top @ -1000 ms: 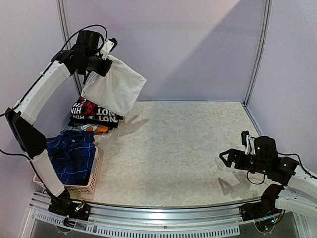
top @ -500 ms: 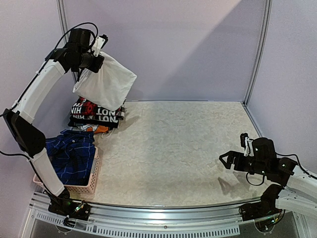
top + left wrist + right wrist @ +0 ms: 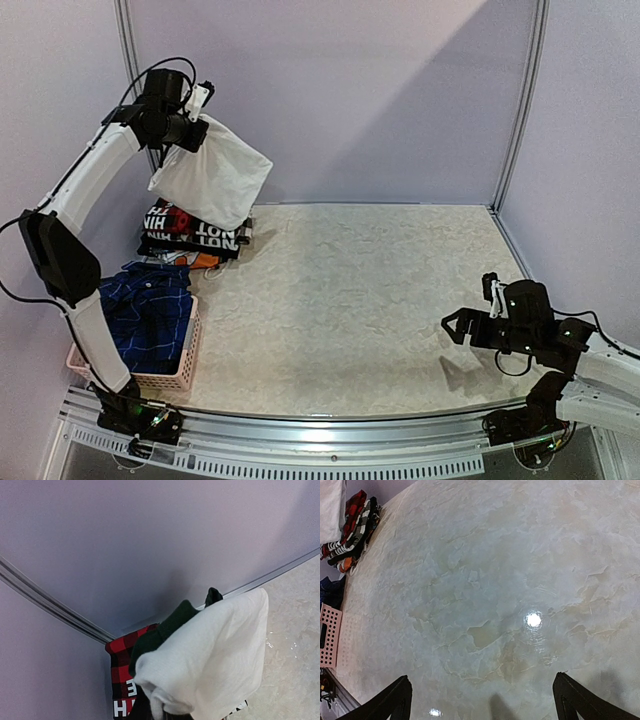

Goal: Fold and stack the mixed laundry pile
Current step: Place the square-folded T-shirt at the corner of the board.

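Note:
My left gripper (image 3: 193, 122) is raised high at the back left, shut on a folded white garment (image 3: 211, 180) that hangs from it. In the left wrist view the white garment (image 3: 215, 655) and a dark fold (image 3: 165, 630) of it hide my fingers. Directly below lies a stack of folded laundry (image 3: 195, 236) with a red-and-black plaid piece (image 3: 120, 665) and white lettering. The stack (image 3: 351, 525) also shows far left in the right wrist view. My right gripper (image 3: 455, 325) hovers low at the front right, open and empty (image 3: 482, 682).
A pink lattice basket (image 3: 165, 381) stands at the front left with blue plaid cloth (image 3: 145, 315) in it; its corner (image 3: 330, 635) shows in the right wrist view. An orange piece (image 3: 200, 261) peeks out under the stack. Walls close in behind and to the left.
The left arm has swung the white garment leftward, closer to the back corner and over the stack. The right arm has barely moved.

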Available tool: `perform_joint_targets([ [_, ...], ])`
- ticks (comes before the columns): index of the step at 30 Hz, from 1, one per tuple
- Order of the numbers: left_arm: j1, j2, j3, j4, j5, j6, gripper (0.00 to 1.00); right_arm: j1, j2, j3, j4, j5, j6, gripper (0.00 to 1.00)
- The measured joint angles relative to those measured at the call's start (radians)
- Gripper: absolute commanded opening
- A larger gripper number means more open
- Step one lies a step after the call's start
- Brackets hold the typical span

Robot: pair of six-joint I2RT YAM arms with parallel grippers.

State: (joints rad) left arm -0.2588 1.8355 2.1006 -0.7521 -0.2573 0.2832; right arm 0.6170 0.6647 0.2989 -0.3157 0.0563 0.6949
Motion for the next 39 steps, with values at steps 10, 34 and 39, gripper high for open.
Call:
perform_joint_targets([
  [10,0.079,0.097,0.000,0.035,0.058,-0.015,0.00,0.000,0.036,0.000,0.014,0.013,0.000,0.99],
  [34,0.281,0.320,0.029,0.149,0.170,-0.150,0.00,0.000,0.140,0.000,0.078,0.013,0.002,0.99],
  [39,0.332,0.352,0.029,0.166,0.200,-0.213,0.00,0.000,0.151,0.000,0.082,0.013,0.002,0.99],
])
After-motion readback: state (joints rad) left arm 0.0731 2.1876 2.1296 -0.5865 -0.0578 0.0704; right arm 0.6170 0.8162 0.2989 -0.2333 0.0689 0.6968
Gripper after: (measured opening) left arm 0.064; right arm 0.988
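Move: The left hand has the square-folded T-shirt hanging from its fingers. The clothes stack in the far-left corner of the board lies about 9 cm ahead of the hand, 10 cm to its left, with its middle some 32 cm below. The basket with the blue shirt is some 33 cm back and 12 cm left of the hand, equally low. From the idle right hand the stack lies roughly 39 cm ahead, 62 cm left and slightly lower. Down, left and forward in one steady sweep, the left hand brings the held T-shirt onto the clothes stack, sinking about 15 cm, going as far left and some 10 cm forward. At first it mostly drops and reaches out; later it carries more to the left, over the stack's left part. The wrist turns some 15 degrees counter-clockwise, its left side dips about as much and the fingers tip slightly down, still shut on the cloth. ##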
